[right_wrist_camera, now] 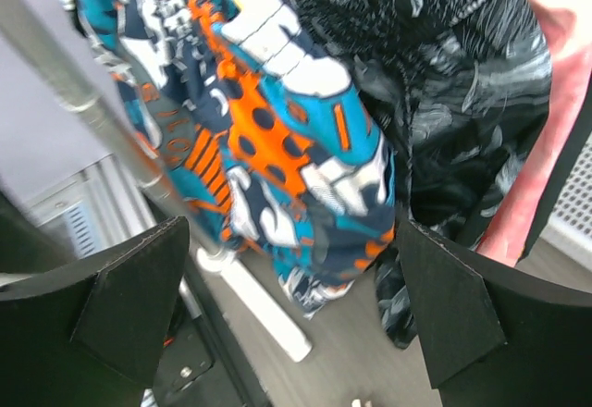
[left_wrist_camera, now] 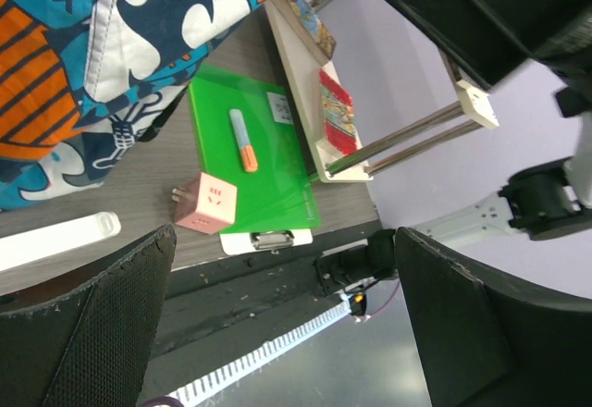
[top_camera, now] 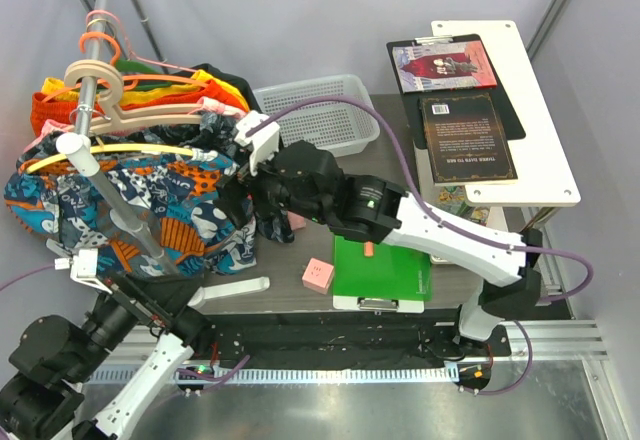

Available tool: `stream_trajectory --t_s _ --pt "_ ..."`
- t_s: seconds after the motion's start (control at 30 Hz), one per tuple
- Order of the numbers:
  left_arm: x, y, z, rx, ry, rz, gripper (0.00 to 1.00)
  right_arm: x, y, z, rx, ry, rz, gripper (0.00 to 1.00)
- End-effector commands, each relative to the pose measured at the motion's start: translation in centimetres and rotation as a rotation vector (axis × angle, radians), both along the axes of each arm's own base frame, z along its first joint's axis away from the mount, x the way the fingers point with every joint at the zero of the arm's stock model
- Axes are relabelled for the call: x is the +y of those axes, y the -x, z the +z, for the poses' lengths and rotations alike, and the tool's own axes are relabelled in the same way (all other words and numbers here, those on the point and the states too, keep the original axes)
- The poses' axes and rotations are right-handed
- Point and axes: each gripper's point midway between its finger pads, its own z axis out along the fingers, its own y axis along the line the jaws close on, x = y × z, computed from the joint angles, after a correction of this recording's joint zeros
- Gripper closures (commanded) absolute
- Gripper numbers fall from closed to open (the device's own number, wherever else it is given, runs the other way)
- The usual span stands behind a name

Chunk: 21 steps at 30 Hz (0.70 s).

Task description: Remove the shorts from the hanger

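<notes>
The printed shorts [top_camera: 130, 210] hang on the thin pale yellow hanger [top_camera: 110, 152] at the near end of the metal rack rail. My right gripper [top_camera: 245, 200] is at the shorts' right edge, next to the dark leaf-patterned garment. In the right wrist view its jaws [right_wrist_camera: 292, 231] are wide open, with the lower edge of the shorts [right_wrist_camera: 277, 148] hanging just ahead between the fingers, not gripped. My left gripper [top_camera: 180, 310] is raised near the table's front edge, in front of the shorts. It is open and empty [left_wrist_camera: 285, 240], and a corner of the shorts [left_wrist_camera: 92, 65] shows above it.
The rack pole [top_camera: 120, 210] and its white foot [top_camera: 235, 287] stand by the shorts. Beige and pink-orange hangers with orange garments [top_camera: 120, 95] hang behind. A pink cube [top_camera: 317, 274], a green clipboard [top_camera: 385, 265] with a marker, a white basket [top_camera: 320, 110] and a side shelf with books [top_camera: 540, 140] are to the right.
</notes>
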Motion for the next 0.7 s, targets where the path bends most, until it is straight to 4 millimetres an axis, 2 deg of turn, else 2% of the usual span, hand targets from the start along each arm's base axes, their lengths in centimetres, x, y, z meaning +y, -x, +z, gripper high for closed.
stream_trajectory --t_s 0.0,0.17,0.27,0.4,0.43,0.5,0.53,0.57,0.6,0.67 --pt "0.2 1.5 2.2 -0.072 0.101 -0.032 0.00 0.7 -2.1 4.1 -0.123 -0.079 -0.074 0.00" --pt "2.3 1.6 0.6 -0.015 0.062 0.038 0.00 1.8 -3.8 4.3 -0.146 -0.106 -0.096 0.00" --pt "3.3 2.3 0.6 -0.013 0.097 0.047 0.00 3.3 -3.5 3.8 -0.180 -0.105 -0.005 0.03" --pt "4.4 3.2 0.6 -0.027 0.145 0.055 0.01 4.7 -2.5 3.3 -0.237 -0.093 0.098 0.14" --pt "4.4 3.2 0.5 -0.025 0.155 0.054 0.02 5.1 -2.1 2.9 -0.240 -0.093 0.134 0.22" --pt "4.1 3.3 0.2 -0.016 0.159 0.039 0.02 5.1 -2.7 3.1 -0.248 -0.111 0.146 0.27" --pt "3.9 3.3 0.1 -0.012 0.156 0.035 0.02 5.3 -2.8 3.0 -0.242 -0.119 0.162 0.35" --pt "3.6 3.1 -0.1 0.001 0.147 0.025 0.03 5.5 -2.7 2.7 -0.233 -0.123 0.189 0.38" --pt "3.5 3.1 -0.2 0.004 0.143 0.024 0.03 5.3 -3.5 2.7 -0.217 -0.130 0.182 0.40" --pt "3.5 3.0 -0.2 0.003 0.132 0.022 0.03 5.5 -3.2 2.4 -0.211 -0.142 0.237 0.44"
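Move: The right hand goes for the right waist corner of the blue-and-orange shorts, some 4 cm ahead and 6 cm to its left, about level with it. The yellow hanger's tip sits about 6 cm ahead, 7 cm left and 3 cm above the hand, and the metal rack post roughly 20 cm to the left and level fore and aft. From the left hand that waist corner lies about 23 cm ahead, 4 cm right and 5 cm higher. Both right fingers close about the shorts' waist corner just below the hanger tip, coming around it at about 5 cm left and 3 cm forward; the gap narrows from wide open to a bit over half while the fingers tilt slightly up and swing counter-clockwise. Meanwhile the open left hand draws away, some 5 cm back and left, rolling a little. ##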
